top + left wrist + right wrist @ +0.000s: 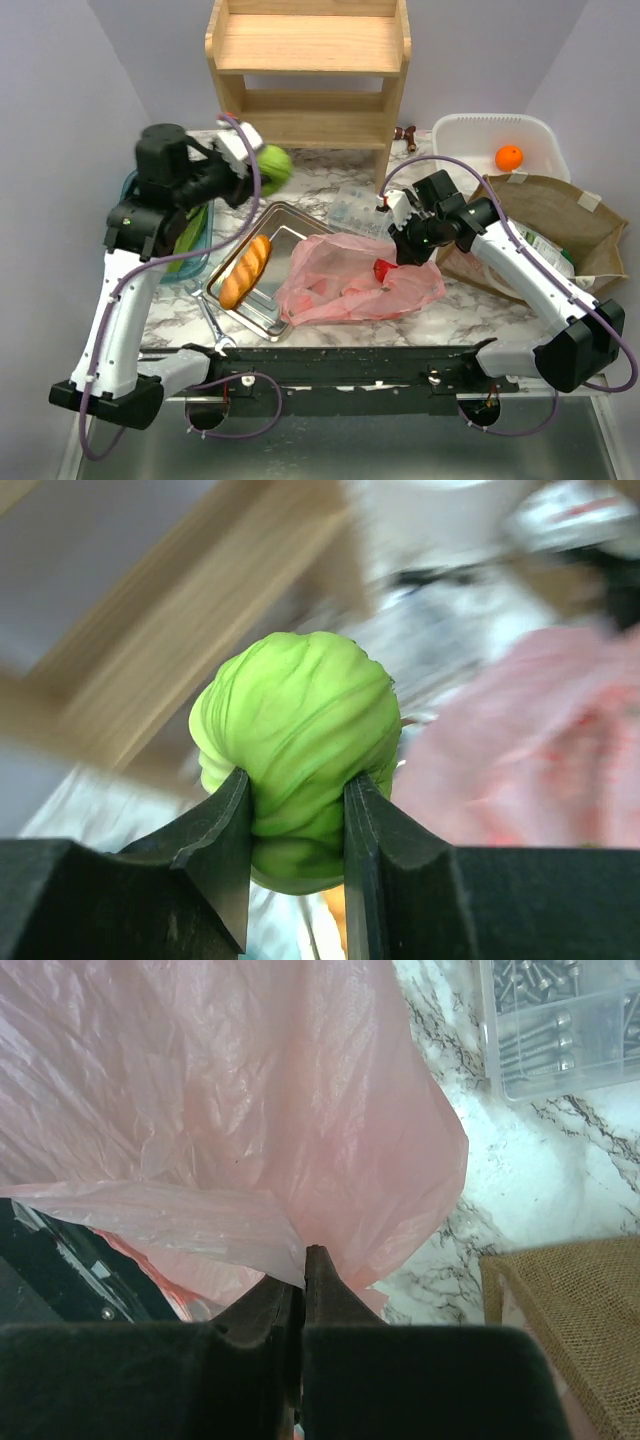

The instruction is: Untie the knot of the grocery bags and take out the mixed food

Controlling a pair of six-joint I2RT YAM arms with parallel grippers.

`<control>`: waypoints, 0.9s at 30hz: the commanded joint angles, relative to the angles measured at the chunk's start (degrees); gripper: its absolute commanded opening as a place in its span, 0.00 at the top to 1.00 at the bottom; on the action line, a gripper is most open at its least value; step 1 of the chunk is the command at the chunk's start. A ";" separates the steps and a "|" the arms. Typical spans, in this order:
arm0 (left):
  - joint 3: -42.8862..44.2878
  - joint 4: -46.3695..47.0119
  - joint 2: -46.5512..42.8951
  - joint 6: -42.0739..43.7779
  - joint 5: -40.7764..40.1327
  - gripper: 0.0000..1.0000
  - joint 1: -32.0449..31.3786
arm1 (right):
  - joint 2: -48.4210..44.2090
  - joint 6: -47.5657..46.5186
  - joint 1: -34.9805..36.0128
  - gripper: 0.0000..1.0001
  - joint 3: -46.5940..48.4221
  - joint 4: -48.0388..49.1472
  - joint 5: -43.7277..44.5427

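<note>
The pale-green round cabbage [274, 164] [300, 730] hangs in the air in front of the wooden shelf, with my left gripper [256, 162] [296, 815] shut on its sides. The pink grocery bag [350, 280] [230, 1090] lies crumpled on the marble, partly over the steel tray. My right gripper [402, 252] [303, 1260] is shut on a fold of the bag's thin plastic at its right edge. Something red [385, 270] shows at the bag's right end. The knot does not show in any view.
A steel tray [285, 238] holds a golden bread loaf [246, 270]. A teal tub with green leaves [192, 232] stands at the left, a wrench [212, 322] at the near edge. A clear screw box [356, 208], a white bin [470, 135] with an orange [509, 157] and a burlap bag [548, 210] are at the right.
</note>
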 commanded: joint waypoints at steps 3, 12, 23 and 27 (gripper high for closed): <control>-7.08 -3.50 4.23 -3.12 -6.56 1.00 34.79 | -2.05 -0.46 0.11 0.99 0.97 1.41 -3.23; -6.72 -1.21 24.68 1.27 -17.01 0.96 46.63 | -0.49 -2.22 0.12 0.99 2.72 1.94 -6.08; 3.58 -1.57 38.02 2.87 -18.18 0.34 47.48 | -0.23 -2.63 0.12 0.99 6.56 2.81 -6.36; 3.20 -6.59 32.60 5.29 -6.68 0.02 47.42 | 0.13 -2.02 0.11 0.99 8.36 4.79 -6.48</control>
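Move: The green cabbage is already in the left fingers, and the blue tub it is bound for lies some 34 cm left, 14 cm ahead and 37 cm below. In the tub the red pepper is about 35 cm left, 7 cm ahead, the long green leaves 27 cm left, 12 cm ahead; the bread is 10 cm left, 2 cm back, all equally low. From the right hand the tub is roughly 70 cm left, 15 cm ahead, 13 cm lower. The cabbage is swung by the left hand quickly left, about 34 cm, and some 15 cm forward, then mostly down into the blue tub, about 27 cm in all, the wrist turning counter-clockwise and tipping down. There the fingers open wide and the hand starts to rise. The right hand keeps its pinch on the bag's rim, easing it up about 4 cm and slightly left. ##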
